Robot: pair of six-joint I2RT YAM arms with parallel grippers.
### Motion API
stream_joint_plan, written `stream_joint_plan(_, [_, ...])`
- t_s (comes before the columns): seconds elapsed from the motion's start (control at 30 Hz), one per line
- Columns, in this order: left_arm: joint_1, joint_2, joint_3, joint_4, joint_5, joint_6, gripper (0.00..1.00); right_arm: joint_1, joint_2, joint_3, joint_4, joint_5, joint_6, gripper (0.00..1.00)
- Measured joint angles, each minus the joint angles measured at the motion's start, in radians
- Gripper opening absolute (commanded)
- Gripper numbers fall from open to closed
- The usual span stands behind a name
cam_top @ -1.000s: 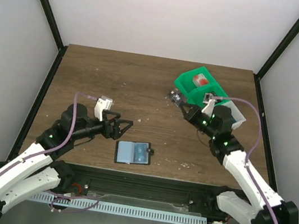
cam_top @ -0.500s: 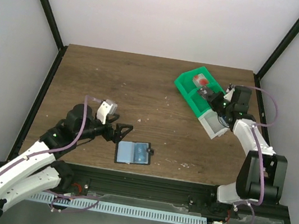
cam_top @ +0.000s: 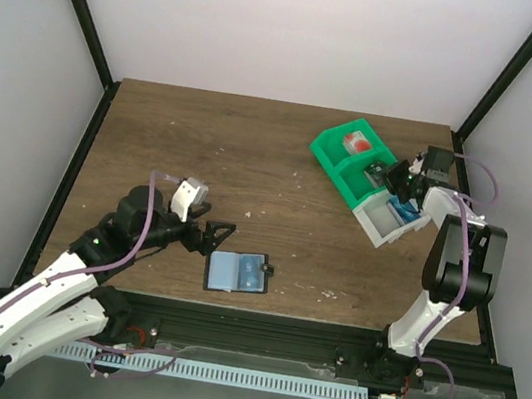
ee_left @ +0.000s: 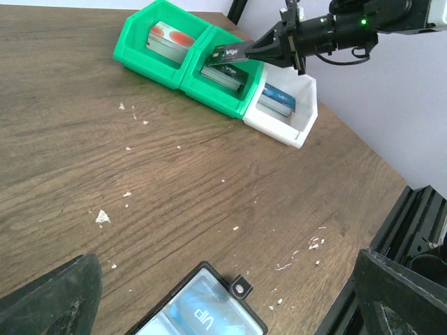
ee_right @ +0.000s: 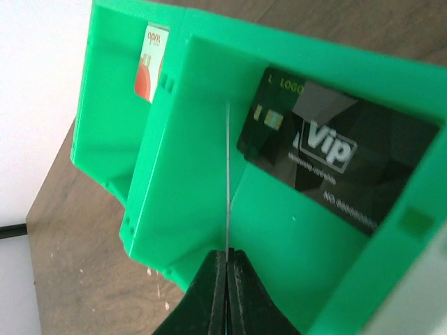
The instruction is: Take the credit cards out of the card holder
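Observation:
The card holder [cam_top: 236,272] lies open and flat near the table's front edge, black-edged with a small tab [ee_left: 242,286]. A blue credit card [ee_left: 199,315] marked VIP shows in its right half. My left gripper [cam_top: 222,237] stands wide open just left of the holder, its fingers [ee_left: 59,296] apart. My right gripper [ee_right: 228,255] is shut on a thin dark credit card [ee_left: 227,54], seen edge-on in the right wrist view. It holds the card over the middle compartment of the green bin [cam_top: 338,158].
A black VIP card [ee_right: 335,164] lies in the bin's middle compartment and a red-and-white card [cam_top: 358,143] in the far one. The white end compartment [cam_top: 380,228] holds a blue card [ee_left: 278,100]. Small white crumbs dot the wooden table [cam_top: 205,139].
My right arm swung from the bin's left side to its middle compartment, carrying the card. My left gripper edged slightly closer to the card holder.

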Motion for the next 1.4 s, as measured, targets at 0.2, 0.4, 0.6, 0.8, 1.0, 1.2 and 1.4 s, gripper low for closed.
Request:
stream_joint_plan(0.2, [0.000,0.001,0.000,-0.004,-0.011,0.002,1.00,-0.002,0.095,0.090,-0.010,0.003,0.005,0.01])
stream_joint_plan(0.4, [0.000,0.001,0.000,-0.006,-0.019,0.004,1.00,-0.009,0.119,0.102,-0.022,0.013,0.016,0.00])
stream_joint_plan(0.6, [0.000,0.000,0.000,-0.006,-0.025,0.005,1.00,-0.013,0.121,0.102,-0.029,0.026,0.021,0.01])
stream_joint_plan(0.8, [0.000,0.000,0.000,-0.006,-0.025,0.005,1.00,-0.014,0.121,0.102,-0.029,0.034,0.021,0.02])
stream_joint_plan(1.0, [0.000,0.001,0.000,-0.006,-0.025,0.005,1.00,-0.019,0.121,0.114,-0.050,0.053,0.024,0.10])
stream_joint_plan(1.2, [0.000,0.015,0.000,-0.005,-0.024,0.004,1.00,-0.026,0.120,0.129,-0.063,0.072,0.034,0.19])
stream_joint_plan(1.4, [0.000,0.038,0.000,-0.005,-0.024,0.003,1.00,-0.026,0.093,0.134,-0.103,0.113,0.061,0.26])
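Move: The black Vip card, still pinched in the right hand, is bound for the black card stack in the middle green bin: about 3 cm ahead of that hand, 3 cm left and 6 cm below. The red-and-white cards in the far green bin lie some 11 cm ahead and 10 cm left; the blue cards in the white bin, 6 cm back and 5 cm right. From the left hand the black stack is roughly 26 cm ahead, 35 cm right and 18 cm lower. The black card goes down into the middle green bin over its stack as the right hand pushes on about 2 cm forward and 2 cm down, easing to the right. After a near-standstill the fingers open about a quarter and let go of the card. The hand then draws away to the right, rising about 1 cm and turning slightly clockwise, some 8 degrees in all. ##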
